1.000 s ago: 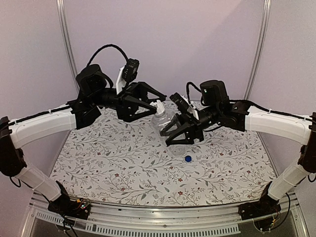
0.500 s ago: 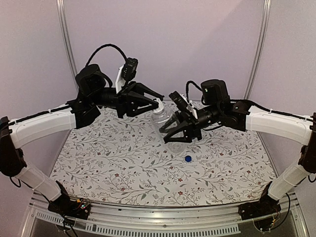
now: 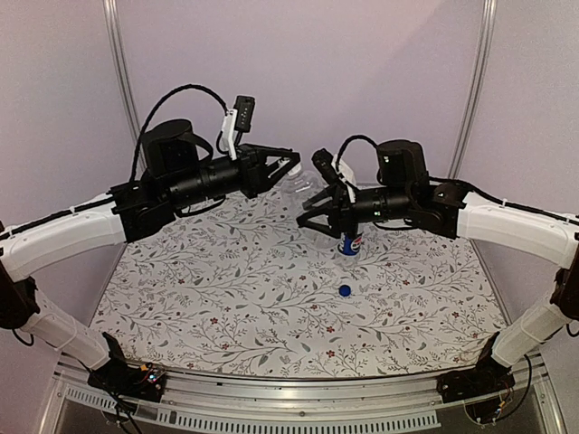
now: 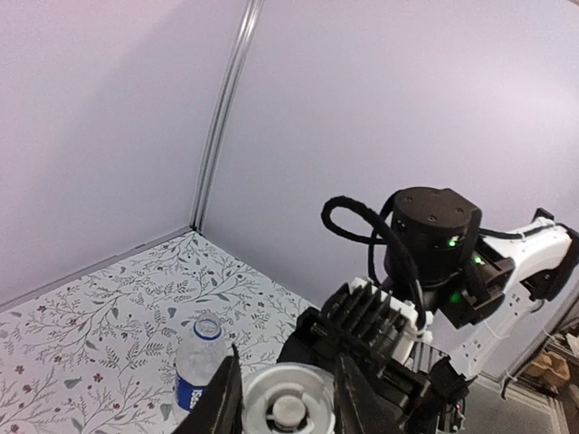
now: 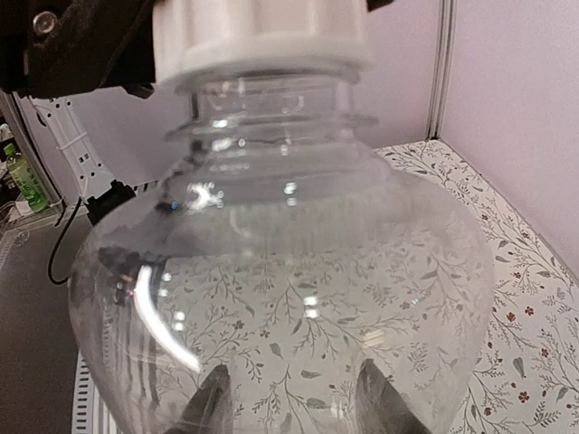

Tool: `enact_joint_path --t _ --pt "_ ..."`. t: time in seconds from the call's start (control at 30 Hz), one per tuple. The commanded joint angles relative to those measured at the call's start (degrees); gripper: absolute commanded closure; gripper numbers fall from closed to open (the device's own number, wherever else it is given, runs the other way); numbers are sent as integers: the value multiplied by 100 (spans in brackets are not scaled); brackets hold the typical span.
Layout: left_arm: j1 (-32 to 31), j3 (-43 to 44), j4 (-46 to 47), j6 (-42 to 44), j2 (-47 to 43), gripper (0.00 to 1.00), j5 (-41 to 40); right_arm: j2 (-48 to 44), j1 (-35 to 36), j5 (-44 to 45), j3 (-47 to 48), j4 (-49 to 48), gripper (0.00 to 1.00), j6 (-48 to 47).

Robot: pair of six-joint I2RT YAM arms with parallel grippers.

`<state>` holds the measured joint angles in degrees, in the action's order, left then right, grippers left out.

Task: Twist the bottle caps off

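The plain clear bottle (image 3: 300, 186) hangs in the air between both arms, tilted, cap end up. My left gripper (image 3: 288, 168) is shut on its white cap (image 4: 288, 404), a finger (image 4: 223, 398) on each side. My right gripper (image 3: 316, 204) is shut on the bottle's body (image 5: 289, 289), and its fingertips (image 5: 213, 403) show through the clear plastic. The white cap (image 5: 262, 36) sits on the neck. The Pepsi bottle (image 3: 350, 244) stands uncapped on the table, its open mouth showing (image 4: 206, 327). Its blue cap (image 3: 345, 290) lies on the mat in front of it.
A floral mat (image 3: 226, 298) covers the table. Purple walls with metal posts (image 3: 120, 81) close in the back and sides. The right arm's wrist housing (image 4: 432, 244) sits close behind the held bottle.
My left gripper has shut on the white cap. Both arms shifted and turned the plain bottle, uncovering the Pepsi bottle behind it. The blue cap stayed put.
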<state>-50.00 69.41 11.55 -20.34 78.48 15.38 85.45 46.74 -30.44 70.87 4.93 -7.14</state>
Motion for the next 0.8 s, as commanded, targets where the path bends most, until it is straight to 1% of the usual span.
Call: enact_joint_path --t 0.0,0.07,0.13,0.27,0.47,0.53,0.63,0.77 --pt "-394 364 -672 -279 147 85 -1666 24 -59 1008 45 -42 65 335" --pt "-424 449 -745 -308 212 82 -1830 20 -60 946 25 -68 64 336" --pt "-423 472 -759 -310 226 77 -1821 9 -60 863 -2 -94 64 344" --pt "-417 308 -437 -137 94 63 -1591 -49 -58 603 -123 -171 64 295" --pt "-370 -23 116 267 -200 32 -662 -182 -66 -290 -514 -806 64 261" --pt "-321 -55 184 386 -263 25 -229 -211 -69 -569 -551 -913 64 234" --pt "-232 -67 180 534 -302 18 380 -209 -69 -1085 -583 -1066 64 181" --pt "-20 -119 268 548 -360 16 1209 -99 -71 -2060 -471 -1134 64 167"
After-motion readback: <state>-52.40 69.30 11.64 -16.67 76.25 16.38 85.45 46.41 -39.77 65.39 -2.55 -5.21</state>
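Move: The white cap sits between the left fingertips, already gripped, on top of the clear bottle that the right hand holds. The bottle's middle is about 12 cm below the left hand and 4 cm to its right. From the right hand the white cap is roughly 10 cm up, 4 cm left and level in reach. On the table, about 40 cm below the left hand, the loose blue cap lies some 12 cm to its right with no forward offset; the Pepsi bottle stands about 12 cm ahead and 14 cm right of it, its middle 30 cm down. The left hand, pinching the white cap, finishes its sweep forward by about 2 cm with a counter-clockwise turn of some 10 degrees, then spreads its fingers wide, lets go of the cap and draws back about 4.5 cm while turning back clockwise and finally rising a little. The right hand keeps its grip on the clear bottle throughout, going slightly forward with the left and sinking about 2 cm, then drawing back some 4 cm and coming up a little with a small counter-clockwise turn. ##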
